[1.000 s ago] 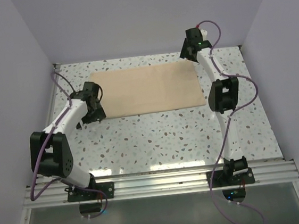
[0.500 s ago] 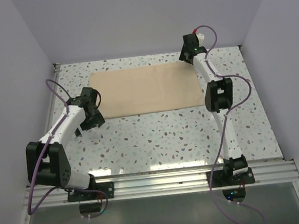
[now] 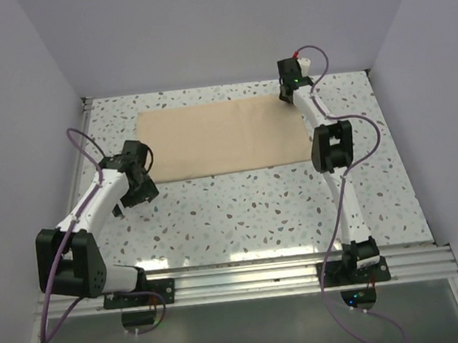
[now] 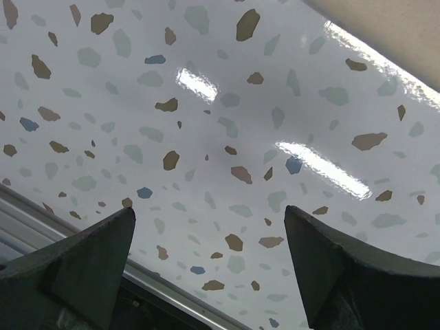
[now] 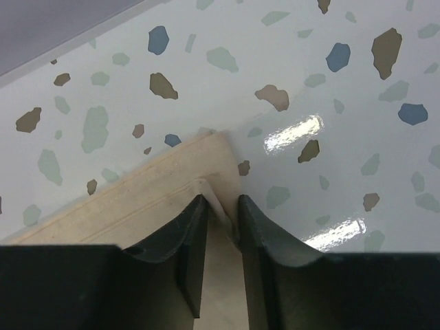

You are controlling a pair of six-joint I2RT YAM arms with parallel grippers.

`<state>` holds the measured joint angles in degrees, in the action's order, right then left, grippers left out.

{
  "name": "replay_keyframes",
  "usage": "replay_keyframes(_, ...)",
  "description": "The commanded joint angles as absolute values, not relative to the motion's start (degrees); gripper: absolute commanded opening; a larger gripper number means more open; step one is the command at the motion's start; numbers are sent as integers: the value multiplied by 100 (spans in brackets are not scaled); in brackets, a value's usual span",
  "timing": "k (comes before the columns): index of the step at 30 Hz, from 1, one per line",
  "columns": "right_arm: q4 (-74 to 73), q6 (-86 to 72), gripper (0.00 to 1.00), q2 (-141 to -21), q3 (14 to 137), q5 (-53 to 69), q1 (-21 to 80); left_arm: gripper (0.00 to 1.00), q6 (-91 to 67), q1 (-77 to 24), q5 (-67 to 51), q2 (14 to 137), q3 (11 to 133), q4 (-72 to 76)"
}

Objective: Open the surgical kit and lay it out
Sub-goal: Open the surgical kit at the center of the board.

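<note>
The tan cloth wrap (image 3: 221,138) lies flat on the speckled table, spread toward the back. My right gripper (image 3: 290,91) is at its far right corner. In the right wrist view the gripper (image 5: 220,203) has its jaws nearly together, pinching the raised cloth corner (image 5: 158,199). My left gripper (image 3: 137,189) hovers just off the cloth's near left corner. In the left wrist view it (image 4: 210,213) is open and empty over bare table, with the cloth edge (image 4: 392,27) at the top right. No steel tray or instruments are in view.
The speckled table (image 3: 258,209) has walls at the back and on both sides. A metal rail (image 3: 248,277) runs along the near edge. A rail edge (image 4: 41,213) shows at the lower left of the left wrist view.
My left gripper has drawn back and to the left, off the cloth's near left corner. My right gripper has moved slightly left and down onto the cloth's far right corner.
</note>
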<state>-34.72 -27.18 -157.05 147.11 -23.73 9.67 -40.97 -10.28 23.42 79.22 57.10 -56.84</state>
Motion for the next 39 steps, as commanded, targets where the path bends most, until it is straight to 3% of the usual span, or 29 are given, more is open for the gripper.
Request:
replay_keyframes(1,-3471,-2725,26,-15855,14827,-2426,1055,94,-4210,-1028,2531,7664,5590,-5888)
replay_keyframes(3,-3472,-2716,17,-15838,14801,-2452,1072,94,-4210,-1028,2584,7585,5537,-5924)
replay_keyframes(4,-3498,-2707,7,-15812,14801,-2461,1081,94,-4210,-1028,2593,7559,5520,-5915)
replay_keyframes(6,-3515,-2681,0,-15777,14775,-2540,1090,94,-4192,-1028,2619,7506,5484,-5933)
replay_keyframes(16,-3551,-2496,0,-14881,14415,-2681,1099,95,-3894,-1028,2610,7497,5835,-5819)
replay_keyframes(28,-3813,-2320,0,-12851,12464,-2347,1898,97,-3270,-1028,2250,7427,6223,-5309)
replay_keyframes(39,-4712,-2699,0,-12516,11901,-1908,2346,97,-3041,-1028,2021,7234,6091,-5045)
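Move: The wrap's far right corner, a raised fold of the surgical kit's cloth, sits between the right hand's part-closed fingers, straight ahead and level sideways, about 1 cm below the hand point. The wrap's middle lies some 30 cm left and 14 cm back from this hand, and its near right corner about 27 cm back and 5 cm right. From the left hand the far right corner is roughly 43 cm ahead, 64 cm right and 7 cm below. Right hand pinches the corner and carries it back, left and up, roughly 11 cm each; left hand rises. ##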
